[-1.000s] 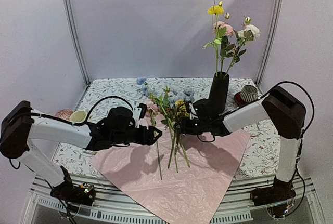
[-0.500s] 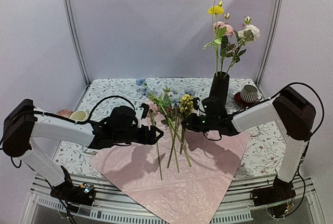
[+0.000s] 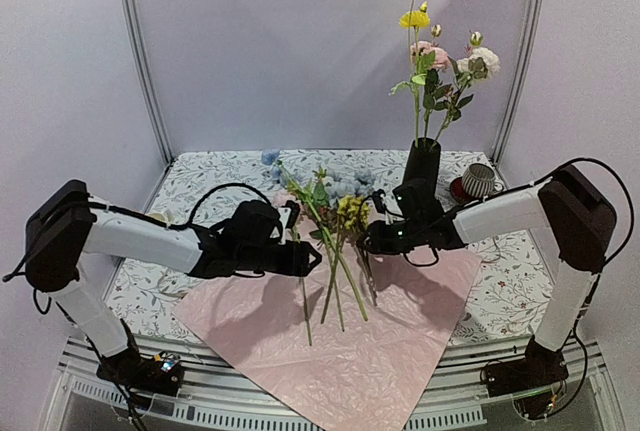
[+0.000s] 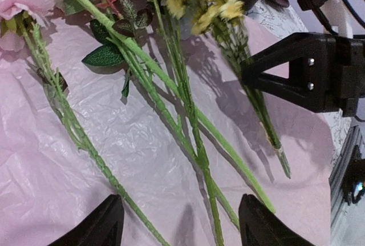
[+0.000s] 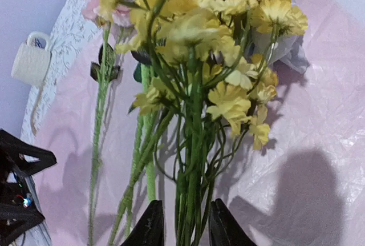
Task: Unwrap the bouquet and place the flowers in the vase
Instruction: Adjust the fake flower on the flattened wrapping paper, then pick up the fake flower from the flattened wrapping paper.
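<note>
The bouquet is unwrapped: its crinkled pink paper [image 3: 400, 351] lies spread flat on the table. Several loose flowers [image 3: 335, 286] lie across it, their green stems [image 4: 188, 126] running toward me. My left gripper [image 4: 182, 229] hovers open just above these stems, a finger on either side and nothing gripped. My right gripper [image 5: 185, 229] is shut on the stems of a yellow flower sprig [image 5: 228, 40], which hangs tilted just above the paper [image 3: 352, 216]. The black vase [image 3: 420, 176] stands behind the right gripper [image 3: 368, 243], with yellow, pink and cream blooms [image 3: 435, 51] in it.
A ribbed cup on a red saucer [image 3: 478, 181] stands right of the vase. A white mug [image 5: 31, 63] sits at the table's left side. The floral tablecloth [image 3: 215, 176] shows around the paper. Metal frame poles [image 3: 140, 51] rise at the back corners.
The right gripper has closed on the yellow sprig and drawn it right, off the pile. The left gripper has slid right over the lying stems, its jaws slightly narrower.
</note>
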You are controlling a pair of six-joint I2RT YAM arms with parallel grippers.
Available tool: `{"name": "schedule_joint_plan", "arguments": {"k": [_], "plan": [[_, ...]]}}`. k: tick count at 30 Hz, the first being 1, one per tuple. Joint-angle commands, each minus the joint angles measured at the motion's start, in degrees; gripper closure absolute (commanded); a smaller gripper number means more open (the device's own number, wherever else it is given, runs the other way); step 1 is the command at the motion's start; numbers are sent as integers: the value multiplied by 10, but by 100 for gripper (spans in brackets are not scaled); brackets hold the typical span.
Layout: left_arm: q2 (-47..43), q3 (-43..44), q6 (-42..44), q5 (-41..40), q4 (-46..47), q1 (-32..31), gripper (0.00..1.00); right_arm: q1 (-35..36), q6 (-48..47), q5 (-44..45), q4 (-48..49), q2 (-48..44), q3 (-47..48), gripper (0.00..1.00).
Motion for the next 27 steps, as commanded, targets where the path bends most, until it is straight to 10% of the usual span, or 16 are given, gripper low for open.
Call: {"name": "schedule_joint_plan", "arguments": {"k": [1,27], "plan": [[46,49,2,28,-36,5,36,-2,-48,19,-54,22,17,65],[212,214,4,45,-160,-20,86,-1,-61,8,-13,-55,-41,53]]}}
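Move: The forked green stem I want lies on the pink paper about 5 cm right, 1 ahead and 7 below my left hand. The thick green stem crosses some 3 cm farther right of it, level with it; the pink flower's stem lies about 7 cm below the hand, 2 ahead and 1 to its left. My right hand has the yellow bunch between its fingers, raised slightly; the forked stem is about 7 cm left, 4 back and 5 below that hand. I bring my left hand down about 7 cm and 5–6 cm to the right onto the forked stem, tipping the fingers some 10 degrees more downward and closing them almost shut around it beside the thick stem. Meanwhile my right hand opens to let go of the yellow bunch, dipping about 2 cm and then rising as much off it while easing slightly left and back. ##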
